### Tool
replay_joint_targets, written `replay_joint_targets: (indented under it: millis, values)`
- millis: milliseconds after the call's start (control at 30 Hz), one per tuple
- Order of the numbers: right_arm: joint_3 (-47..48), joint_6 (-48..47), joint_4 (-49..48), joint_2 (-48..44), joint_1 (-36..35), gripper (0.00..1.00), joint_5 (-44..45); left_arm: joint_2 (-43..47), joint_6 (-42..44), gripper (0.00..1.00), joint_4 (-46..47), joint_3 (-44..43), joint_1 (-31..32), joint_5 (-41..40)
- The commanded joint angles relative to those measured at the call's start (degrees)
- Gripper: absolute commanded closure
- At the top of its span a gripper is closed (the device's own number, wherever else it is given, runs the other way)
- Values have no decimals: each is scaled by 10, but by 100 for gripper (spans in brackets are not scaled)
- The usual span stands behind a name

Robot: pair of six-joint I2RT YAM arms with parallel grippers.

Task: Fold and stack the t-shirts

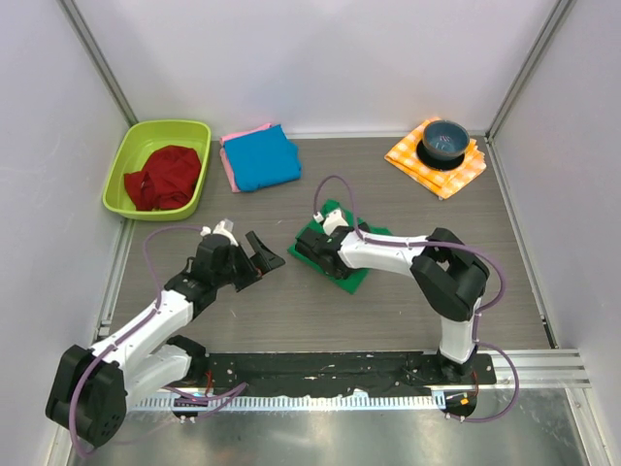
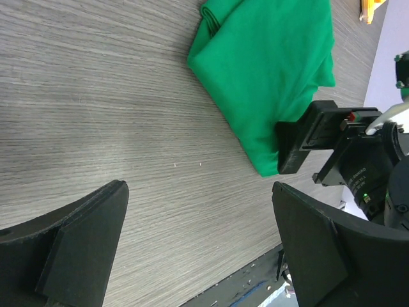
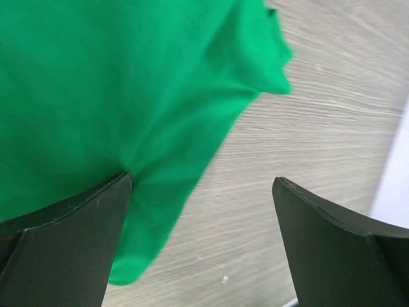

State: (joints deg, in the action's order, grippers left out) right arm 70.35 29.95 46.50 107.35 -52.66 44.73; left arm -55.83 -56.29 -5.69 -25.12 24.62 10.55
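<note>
A folded green t-shirt (image 1: 357,276) lies mid-table, partly hidden under my right arm. My right gripper (image 1: 309,250) is low over its front right edge and open. In the right wrist view one finger (image 3: 70,236) rests against the green t-shirt (image 3: 96,83) and the other stands over bare wood; nothing is pinched in the right gripper (image 3: 201,182). My left gripper (image 1: 266,255) hangs open just left of the shirt, holding nothing. The left wrist view shows the left gripper (image 2: 199,187) over bare wood, with the green t-shirt (image 2: 268,70) ahead. A folded blue t-shirt (image 1: 260,157) lies on a pink one (image 1: 227,167) at the back.
A lime-green bin (image 1: 121,160) at the back left holds a crumpled red cloth (image 1: 163,177). An orange-and-white checked cloth (image 1: 466,175) with a dark bowl (image 1: 444,139) on it sits at the back right. White walls surround the table.
</note>
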Motion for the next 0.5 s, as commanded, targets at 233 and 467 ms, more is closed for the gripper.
replay_joint_targets:
  millis: [233,467]
  values:
    - [111,-178,33,-52,-91,0,173,6,29,0,-71,-35,-4,-58]
    - [24,-245,-31,-101,-153,0,-58,-75,57,0,-94,-94,-62,-43]
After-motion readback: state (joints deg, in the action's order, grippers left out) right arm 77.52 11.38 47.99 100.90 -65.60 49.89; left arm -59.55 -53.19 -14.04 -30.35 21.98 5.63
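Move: The green t-shirt, folded to a small packet, has its middle about 3 cm ahead and 6 cm left of the right hand and some 2 cm lower; that hand stands at its near right edge. The blue folded shirt is roughly 26 cm ahead and 27 cm left, the checkered cloth with the bowl about 26 cm ahead and 19 cm right. From the left hand the green t-shirt lies some 18 cm right, 6 cm ahead and 7 cm below. Off the green t-shirt's near right edge the right hand lifts about 9 cm, fingers still wide open, then swings some 7 cm left and a little back above its near corner, turning roughly 25 degrees counter-clockwise. Late on, the open left hand shifts about 3 cm left and slightly forward, away from the shirt. ##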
